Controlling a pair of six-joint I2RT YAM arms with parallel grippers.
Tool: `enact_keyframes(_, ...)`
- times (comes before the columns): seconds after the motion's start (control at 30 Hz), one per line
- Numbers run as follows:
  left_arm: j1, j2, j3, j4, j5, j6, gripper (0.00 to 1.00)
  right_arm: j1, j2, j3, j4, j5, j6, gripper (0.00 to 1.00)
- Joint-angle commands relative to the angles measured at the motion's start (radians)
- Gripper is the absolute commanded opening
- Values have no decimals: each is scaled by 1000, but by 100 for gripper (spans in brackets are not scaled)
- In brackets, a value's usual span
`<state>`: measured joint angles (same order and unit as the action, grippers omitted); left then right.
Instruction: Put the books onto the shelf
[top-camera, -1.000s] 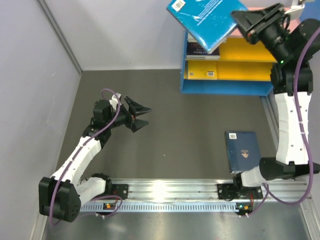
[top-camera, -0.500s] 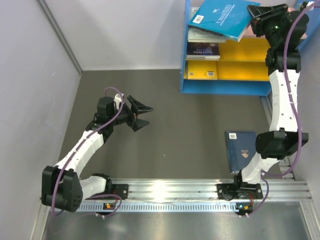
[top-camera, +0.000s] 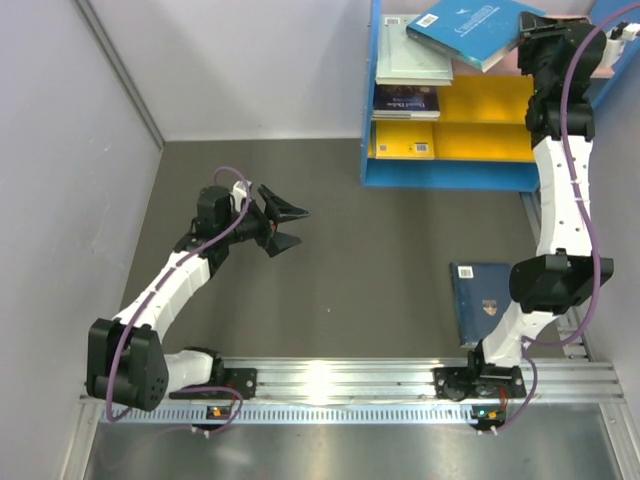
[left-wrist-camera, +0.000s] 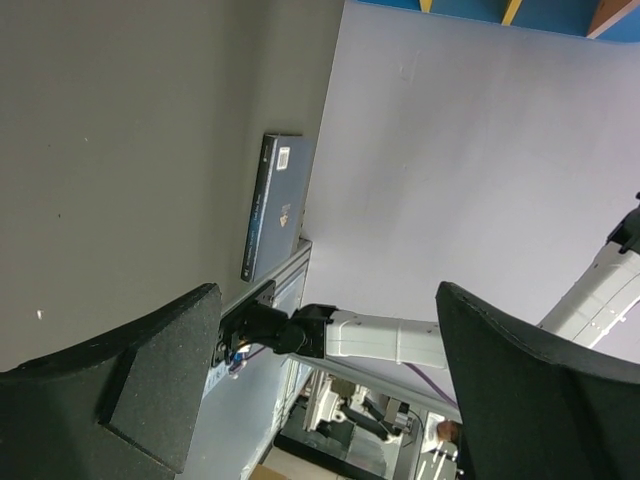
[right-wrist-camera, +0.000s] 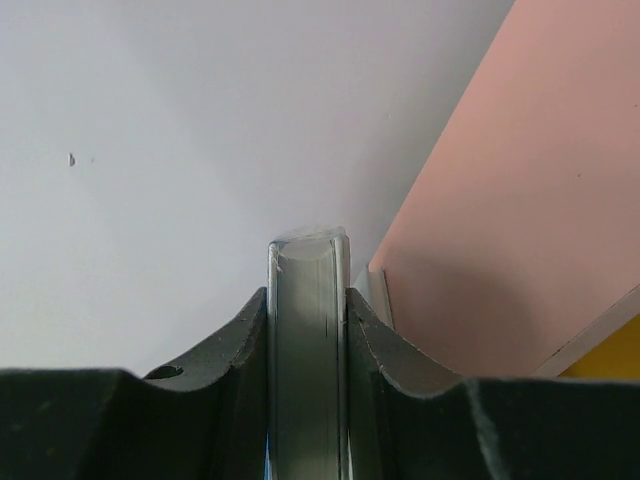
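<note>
My right gripper (top-camera: 524, 42) is shut on a teal-blue book (top-camera: 468, 26), held tilted over the upper left part of the shelf (top-camera: 450, 175). In the right wrist view the book's edge (right-wrist-camera: 308, 300) stands clamped between both pads, beside the pink top board (right-wrist-camera: 520, 200). On the shelf lie a grey-green book (top-camera: 410, 66), a dark book (top-camera: 405, 101) and a yellow book (top-camera: 402, 148). A navy book (top-camera: 483, 300) (left-wrist-camera: 275, 205) lies flat on the table by the right arm. My left gripper (top-camera: 285, 227) (left-wrist-camera: 325, 390) hovers open and holds nothing at mid-left.
A grey wall runs along the left and the back. An aluminium rail (top-camera: 330, 380) carries both arm bases at the near edge. The right arm's white links (top-camera: 560, 190) rise in front of the shelf's right end.
The right arm has carried the teal-blue book back and down over the shelf's top, so it looks smaller. The left gripper has drifted slightly down and stayed open.
</note>
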<state>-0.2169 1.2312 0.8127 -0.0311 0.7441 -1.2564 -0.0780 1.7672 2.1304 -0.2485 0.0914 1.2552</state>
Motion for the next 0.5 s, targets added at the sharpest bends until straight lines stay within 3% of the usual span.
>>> enact_keyframes(0.0,5,-9,34,13,29,20,93,67,-66,103,143,170,-9,0)
enact_keyframes(0.2,10,-36,25,2,40,31,93,288,41,272,111,362,-200,0)
enact_keyframes(0.47,54,-111,8,-87,67,80,92,444,97,273,106,444,-309,0)
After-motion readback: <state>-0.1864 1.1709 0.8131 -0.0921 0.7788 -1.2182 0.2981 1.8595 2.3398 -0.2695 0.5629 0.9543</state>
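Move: The right hand holds the teal book by its edge, in front of the shelf; the grey book on the left end of the pink shelf top lies about 14 cm ahead, 19 cm to its left and 10 cm below. The pink top's middle is about 17 cm ahead, 3 cm left and 11 cm below, and the purple book, one shelf down, 14 cm ahead, 20 cm left and 23 cm below. From the idle left hand the grey book is roughly 38 cm ahead, 27 cm right and 20 cm higher. Keeping its pinch on the teal book, the right hand sweeps about 11 cm to the left along the front of the pink shelf top and rises slightly, some 3 cm, carrying the book towards the place above the grey book. On the way the wrist rolls some 10 degrees so that its left side dips, and swings a little clockwise, with the fingers staying shut on the book and the sweep slowing almost to nothing at the end. ##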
